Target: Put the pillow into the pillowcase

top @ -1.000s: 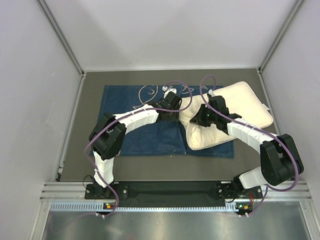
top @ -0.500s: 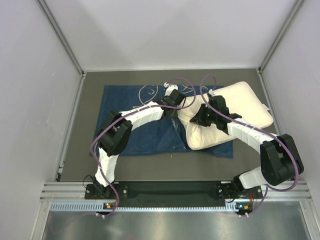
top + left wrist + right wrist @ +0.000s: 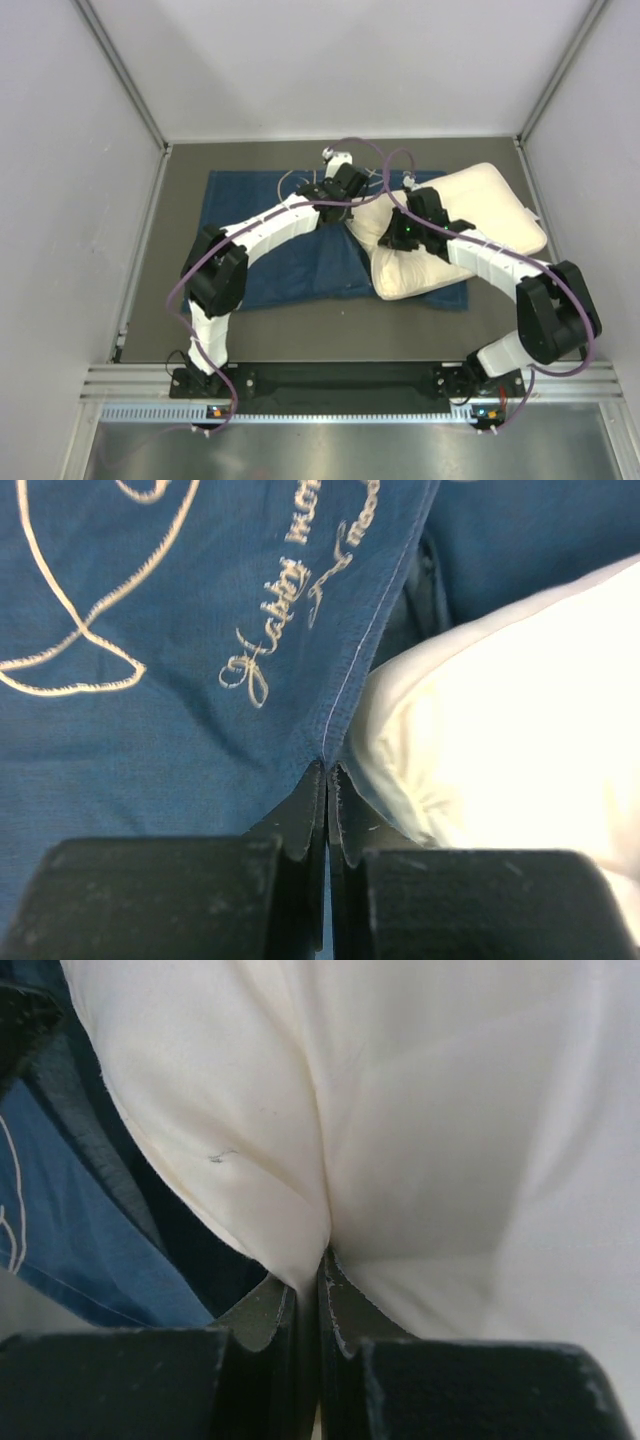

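Observation:
The dark blue pillowcase [image 3: 270, 225] lies flat on the table, with white whale lines and cursive writing [image 3: 280, 590]. The cream pillow [image 3: 470, 225] lies at an angle over its right end. My left gripper [image 3: 345, 190] is shut on the pillowcase's stitched opening edge [image 3: 350, 670], lifting it beside the pillow [image 3: 520, 710]. My right gripper [image 3: 398, 232] is shut on a pinched fold of the pillow [image 3: 400, 1140] near its left end. In the right wrist view, the blue pillowcase [image 3: 70, 1250] shows below left of the pillow.
Grey table surface [image 3: 300, 335] surrounds the fabric. White enclosure walls [image 3: 60, 200] stand left, right and behind. Purple cables [image 3: 395, 165] loop above both wrists. The arm bases sit on the black rail [image 3: 330, 380] at the near edge.
The left gripper closed on the pillowcase's edge and has pulled it up and back. The right gripper, still holding the pillow, has barely moved.

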Controlling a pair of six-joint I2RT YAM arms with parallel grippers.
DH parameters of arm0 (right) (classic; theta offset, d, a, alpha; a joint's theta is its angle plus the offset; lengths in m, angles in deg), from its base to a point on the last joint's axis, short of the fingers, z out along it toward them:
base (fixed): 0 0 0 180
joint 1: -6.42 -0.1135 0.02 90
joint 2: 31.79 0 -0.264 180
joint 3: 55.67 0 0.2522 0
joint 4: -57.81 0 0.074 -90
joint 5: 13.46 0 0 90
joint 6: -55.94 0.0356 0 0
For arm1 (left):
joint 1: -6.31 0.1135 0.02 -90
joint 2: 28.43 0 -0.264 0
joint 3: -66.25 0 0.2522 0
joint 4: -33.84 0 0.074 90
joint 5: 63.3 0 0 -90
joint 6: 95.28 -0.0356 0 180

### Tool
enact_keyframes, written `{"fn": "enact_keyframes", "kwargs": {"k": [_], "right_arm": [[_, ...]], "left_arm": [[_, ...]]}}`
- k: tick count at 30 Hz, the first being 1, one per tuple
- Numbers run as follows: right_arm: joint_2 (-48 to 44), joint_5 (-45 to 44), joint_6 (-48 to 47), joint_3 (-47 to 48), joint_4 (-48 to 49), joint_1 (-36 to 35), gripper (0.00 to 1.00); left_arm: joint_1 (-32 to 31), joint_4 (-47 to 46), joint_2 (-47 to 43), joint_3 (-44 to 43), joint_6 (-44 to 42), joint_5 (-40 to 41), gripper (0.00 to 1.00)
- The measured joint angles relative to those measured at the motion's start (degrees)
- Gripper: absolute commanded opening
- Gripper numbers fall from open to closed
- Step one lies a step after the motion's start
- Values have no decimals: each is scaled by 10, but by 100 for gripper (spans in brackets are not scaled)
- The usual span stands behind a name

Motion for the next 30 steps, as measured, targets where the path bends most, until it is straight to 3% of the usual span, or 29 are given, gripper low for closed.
{"fn": "enact_keyframes", "kwargs": {"k": [9, 20, 30], "right_arm": [[16, -33, -29, 20, -19, -19, 0], [194, 9, -58, 234, -57, -19, 0], [249, 45, -40, 278, -38, -14, 0]], "left_arm": [[0, 26, -2, -37, -8, -10, 0], [-7, 27, -24, -8, 1, -65, 0], [-7, 65, -43, -20, 3, -98, 0]]}}
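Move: The right hand still pinches the gathered end of the pillow. The stretch of pillowcase hem it is headed for, already held by the left fingers, is about 8 cm ahead, 8 cm to its left and slightly higher. The pillow's bulk spreads some 15 cm to its right and 4 cm ahead; the pillow's near corner is around 11 cm straight back. From the left hand, the gathered end lies roughly 8 cm back and 8 cm right. Driving the pinched pillow end into the pillowcase mouth, the right hand first holds, then travels forward about 9 cm and left about 7 cm, nearly level, up beside the left fingers, turning slightly counter-clockwise. The left hand keeps its pinch on the upper hem, raises it some 2 cm, then draws it back and a little left over the incoming pillow, rising slightly again. ##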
